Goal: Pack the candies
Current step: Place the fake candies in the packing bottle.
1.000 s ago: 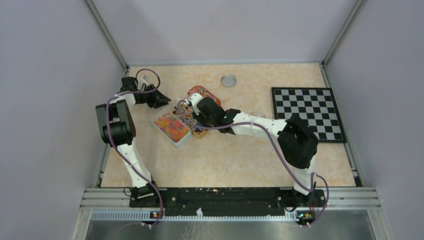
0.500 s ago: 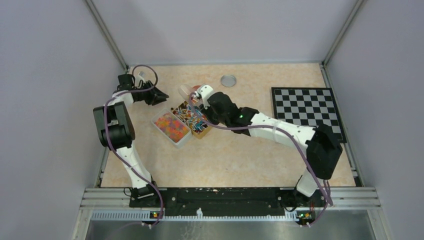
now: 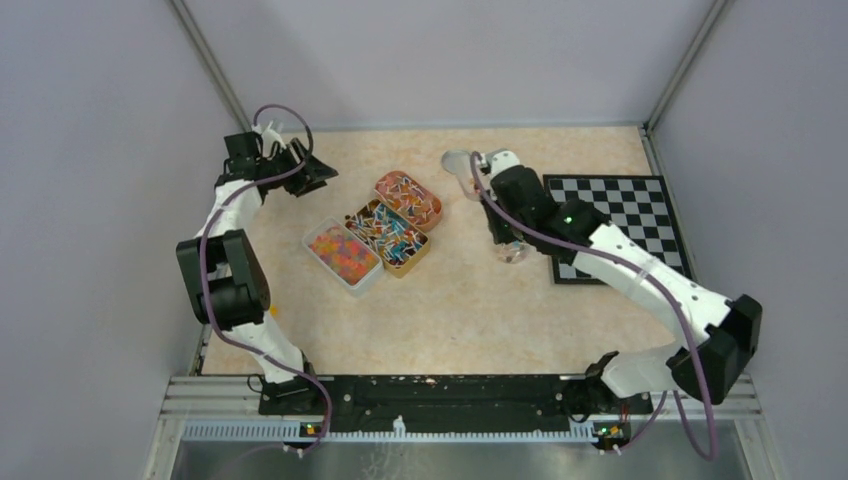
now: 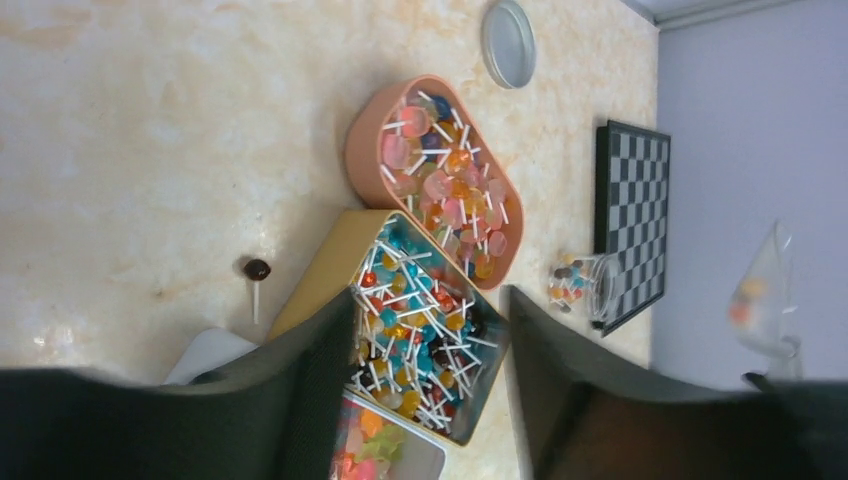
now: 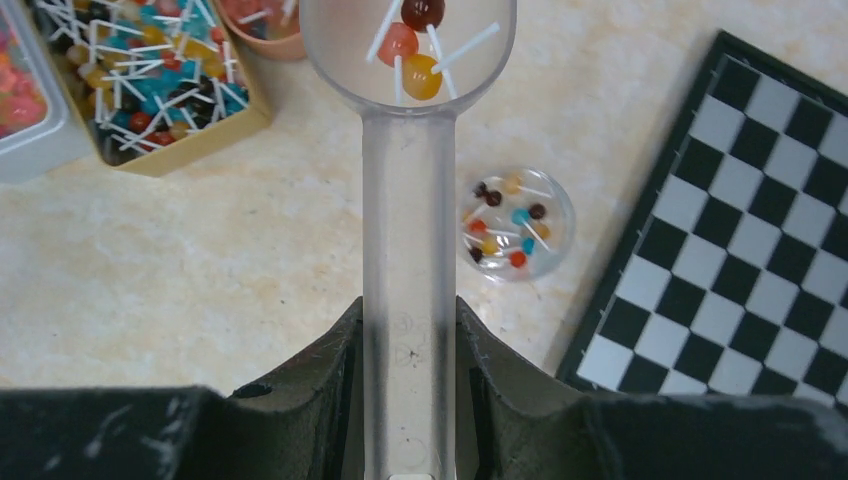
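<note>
The candies (image 3: 343, 252), mixed pink, orange and yellow gummy pieces, fill a white tray; they also show in the left wrist view (image 4: 368, 452) and the right wrist view (image 5: 14, 82). My right gripper (image 5: 410, 312) is shut on the handle of a clear plastic scoop (image 5: 408, 40) that carries at least four lollipops. The scoop hangs above the table, back-left of a small clear jar (image 5: 515, 222) with several lollipops inside. My left gripper (image 4: 430, 300) stands open and empty, raised at the back left (image 3: 318, 175), looking down on the tins.
A gold tin (image 3: 388, 235) and an orange oval tin (image 3: 408, 195), both full of lollipops, sit beside the white tray. A chessboard (image 3: 615, 225) lies right of the jar (image 3: 513, 250). A silver lid (image 4: 508, 42) rests at the back. One loose lollipop (image 4: 257, 270) lies on the table.
My right arm has swung the loaded scoop from over the tins rightward to near the jar. My left gripper has opened wider and risen.
</note>
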{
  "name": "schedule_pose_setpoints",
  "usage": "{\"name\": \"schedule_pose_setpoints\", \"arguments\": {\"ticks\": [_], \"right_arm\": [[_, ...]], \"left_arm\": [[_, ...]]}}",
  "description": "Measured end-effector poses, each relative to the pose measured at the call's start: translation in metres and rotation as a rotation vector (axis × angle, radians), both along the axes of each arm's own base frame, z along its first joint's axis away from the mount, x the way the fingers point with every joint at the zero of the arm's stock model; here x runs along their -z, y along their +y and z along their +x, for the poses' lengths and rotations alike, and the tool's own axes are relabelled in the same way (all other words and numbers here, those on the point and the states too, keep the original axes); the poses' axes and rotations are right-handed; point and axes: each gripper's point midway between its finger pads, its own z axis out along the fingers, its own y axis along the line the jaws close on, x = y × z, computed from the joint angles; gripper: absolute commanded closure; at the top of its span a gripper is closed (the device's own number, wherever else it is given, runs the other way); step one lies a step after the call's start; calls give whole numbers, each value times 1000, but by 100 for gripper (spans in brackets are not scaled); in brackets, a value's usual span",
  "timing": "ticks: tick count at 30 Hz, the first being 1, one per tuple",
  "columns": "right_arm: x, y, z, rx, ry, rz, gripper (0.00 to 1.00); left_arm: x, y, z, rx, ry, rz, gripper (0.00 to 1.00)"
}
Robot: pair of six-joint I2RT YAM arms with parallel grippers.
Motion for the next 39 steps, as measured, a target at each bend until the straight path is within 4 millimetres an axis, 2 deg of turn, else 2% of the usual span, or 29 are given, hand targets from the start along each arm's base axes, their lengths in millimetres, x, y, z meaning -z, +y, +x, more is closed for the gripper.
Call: {"name": "schedule_pose_setpoints", "arguments": {"ticks": [1,2,5,10,17,20,23,33,39], "right_arm": [[-2,-11,-1,30,6,-4,100],[-5,-24,-5,63,16,-11,100],[-8,-50,-24,114,55,-33,100],[-4,-78,-54,175,134,-69,100],[10,-99,-79,243,244,-122,100],[14,-103,-86,255,276,-137,100],[23,-104,-92,255,328,-166,100],[45,-100,-99,243,451,-224,100],[53,-108,-104,251,520,-258,100]], "left_arm": [[-7,-4,-1,10,-18,7,4],[-13,-9,-2,21,-36,14,2],[-25,-23,-7,55,-64,19,1],[-37,-51,-19,114,-94,33,1],[-53,-106,-64,233,-151,55,1],[-54,-122,-84,267,-172,63,1],[-53,-124,-93,263,-184,74,1],[-55,-121,-88,245,-206,85,1],[-54,-120,-87,237,-206,91,1]]}}
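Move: The packing bottle I bring the loaded scoop to stands about 3 cm ahead of my right hand, 3 cm to its right and 17 cm below. The chessboard is roughly 33 cm right and 11 cm ahead; the gold candy box about 27 cm left and 7 cm ahead. From my left hand the bottle lies some 14 cm back, 47 cm right and 13 cm below; the gold box is 9 cm back, 14 cm right and 14 cm below. Keeping my grip on the scoop handle, I swing my right hand back and right, about 10 cm each way, then sink some 5 cm while tipping it nose-down roughly 30 degrees, bringing the bowl to the bottle's mouth. My left hand opens wide and moves right and back, rising a little, to hover above the gold box. ##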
